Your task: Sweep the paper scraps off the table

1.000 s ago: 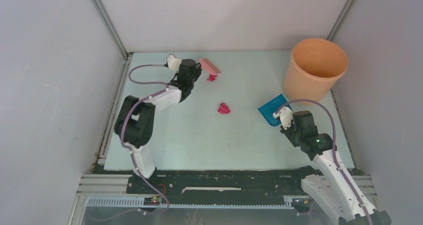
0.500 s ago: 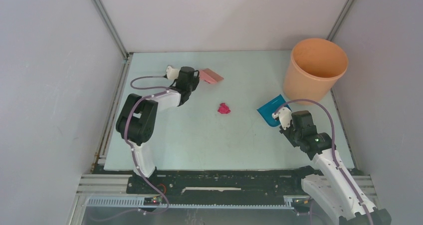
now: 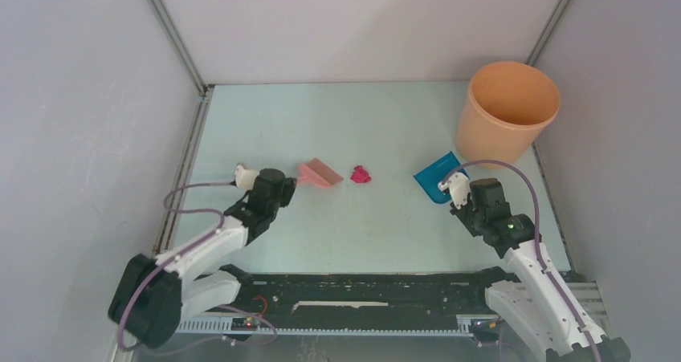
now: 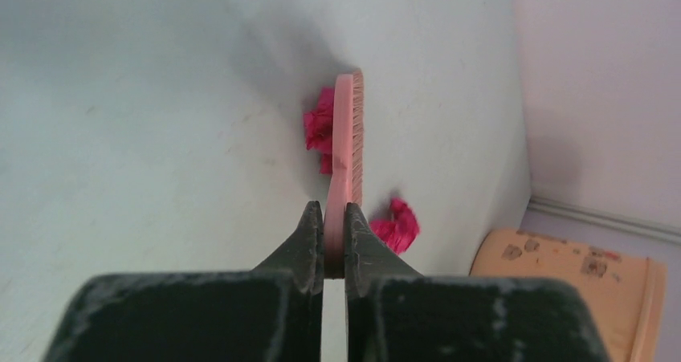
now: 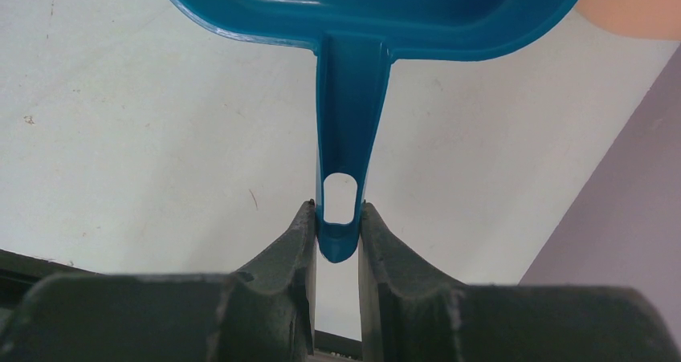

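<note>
My left gripper [image 3: 287,185] [image 4: 329,211] is shut on the handle of a pink hand brush [image 3: 320,173] [image 4: 351,129], which lies low over the pale green table [image 3: 321,113]. One magenta paper scrap [image 3: 361,174] [image 4: 397,224] sits just right of the brush head. A second magenta scrap [image 4: 320,128] touches the brush's other side; the top view hides it. My right gripper [image 3: 454,188] [image 5: 337,215] is shut on the handle of the blue dustpan [image 3: 438,175] [image 5: 377,9], which rests on the table at the right.
A tall orange bucket [image 3: 507,111] [image 4: 578,286] stands at the far right corner, just behind the dustpan. Grey walls close in the table on three sides. A black rail [image 3: 361,286] runs along the near edge.
My left arm has swung from the far left of the table toward the near side, bringing the brush down beside the middle scrap. The right arm and dustpan have not moved.
</note>
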### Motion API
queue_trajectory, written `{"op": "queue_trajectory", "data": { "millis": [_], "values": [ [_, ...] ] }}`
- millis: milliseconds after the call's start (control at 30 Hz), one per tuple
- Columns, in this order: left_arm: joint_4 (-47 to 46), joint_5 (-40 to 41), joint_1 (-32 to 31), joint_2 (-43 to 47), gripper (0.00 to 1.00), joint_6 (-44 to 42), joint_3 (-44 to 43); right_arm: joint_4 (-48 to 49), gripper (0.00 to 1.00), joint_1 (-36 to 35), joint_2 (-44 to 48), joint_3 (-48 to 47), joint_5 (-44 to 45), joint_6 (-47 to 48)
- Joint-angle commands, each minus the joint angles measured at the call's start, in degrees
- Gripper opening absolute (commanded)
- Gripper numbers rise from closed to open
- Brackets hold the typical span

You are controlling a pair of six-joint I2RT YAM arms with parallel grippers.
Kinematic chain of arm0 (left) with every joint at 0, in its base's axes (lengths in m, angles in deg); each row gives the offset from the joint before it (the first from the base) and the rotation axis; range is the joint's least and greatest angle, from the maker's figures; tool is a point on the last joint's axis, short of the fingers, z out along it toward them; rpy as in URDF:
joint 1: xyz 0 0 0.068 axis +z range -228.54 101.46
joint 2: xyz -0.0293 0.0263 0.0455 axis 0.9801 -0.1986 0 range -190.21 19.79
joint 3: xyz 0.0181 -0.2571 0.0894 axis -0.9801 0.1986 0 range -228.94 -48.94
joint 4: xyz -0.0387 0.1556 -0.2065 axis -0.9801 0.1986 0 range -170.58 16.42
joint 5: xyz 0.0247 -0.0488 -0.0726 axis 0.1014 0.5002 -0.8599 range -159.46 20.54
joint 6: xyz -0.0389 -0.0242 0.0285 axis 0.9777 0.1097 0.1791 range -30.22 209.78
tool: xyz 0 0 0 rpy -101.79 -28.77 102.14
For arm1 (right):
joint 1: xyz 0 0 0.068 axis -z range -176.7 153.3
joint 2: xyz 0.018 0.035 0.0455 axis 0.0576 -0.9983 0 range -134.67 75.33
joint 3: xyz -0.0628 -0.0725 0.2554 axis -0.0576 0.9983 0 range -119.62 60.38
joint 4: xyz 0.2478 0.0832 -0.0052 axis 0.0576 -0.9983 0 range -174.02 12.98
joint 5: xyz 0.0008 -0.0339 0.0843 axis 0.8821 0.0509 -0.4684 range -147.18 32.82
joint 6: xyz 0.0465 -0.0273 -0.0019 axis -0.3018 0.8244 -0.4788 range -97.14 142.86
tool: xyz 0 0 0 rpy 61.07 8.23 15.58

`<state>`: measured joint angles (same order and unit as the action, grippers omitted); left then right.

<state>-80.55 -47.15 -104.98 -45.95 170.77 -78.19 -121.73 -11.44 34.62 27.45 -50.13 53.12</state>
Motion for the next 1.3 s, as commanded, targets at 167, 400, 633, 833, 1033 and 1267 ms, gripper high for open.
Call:
{"op": "queue_trajectory", "data": {
  "millis": [167,400,633,833,1033,1267],
  "values": [
    [18.5,7.3,-10.1,27.1,0.0,-5.2,9.8,1.5,0.0,-1.4,0.2,0.0,-0.8,-0.6],
    [22.4,7.1,-10.2,26.5,0.0,-34.9,-5.5,-5.3,0.0,-2.2,-6.0,-3.6,-9.5,3.9],
    [27.9,-0.4,-10.2,7.2,0.0,-59.0,-26.3,-13.1,0.0,-5.4,-19.5,-9.9,-11.6,8.7],
    [27.4,-1.9,-10.2,-6.9,0.0,-67.6,-38.8,-15.4,0.0,-9.4,-27.9,-15.3,-10.0,8.3],
    [34.1,-8.3,-10.2,-23.4,0.0,-72.0,-56.2,-15.4,0.0,-10.9,-35.7,-19.0,-10.2,6.9],
    [40.6,-26.1,-10.2,-40.5,0.0,-69.2,-71.8,-13.1,0.0,-11.4,-41.4,-21.5,-11.4,4.8]
  ]
}}
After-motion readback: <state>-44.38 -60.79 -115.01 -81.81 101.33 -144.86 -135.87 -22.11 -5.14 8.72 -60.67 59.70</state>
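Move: The right-hand scrap, next for my brush, lies about 17 cm to the right of my left hand, 6 cm ahead and some 7 cm below. The other scrap is at the brush, about 6 cm right and 3 cm ahead of that hand, at the same depth. From my right hand, holding the dustpan, the right-hand scrap is about 24 cm left, 13 cm ahead and 7 cm down; the bin stands some 22 cm ahead and 11 cm right. With my left hand I finish the quick sweep, drawing the nearer scrap back about 8 cm of hand travel, then lift the brush off it, rise some 12 cm and swing forward and right to the other scrap, rolling the brush about 80 degrees and just starting to sink. My right hand keeps its hold and carries the dustpan about 6 cm left and 4 cm down towards the scraps, fingers tipping steeper by 35 degrees, turning 20 counter-clockwise. ##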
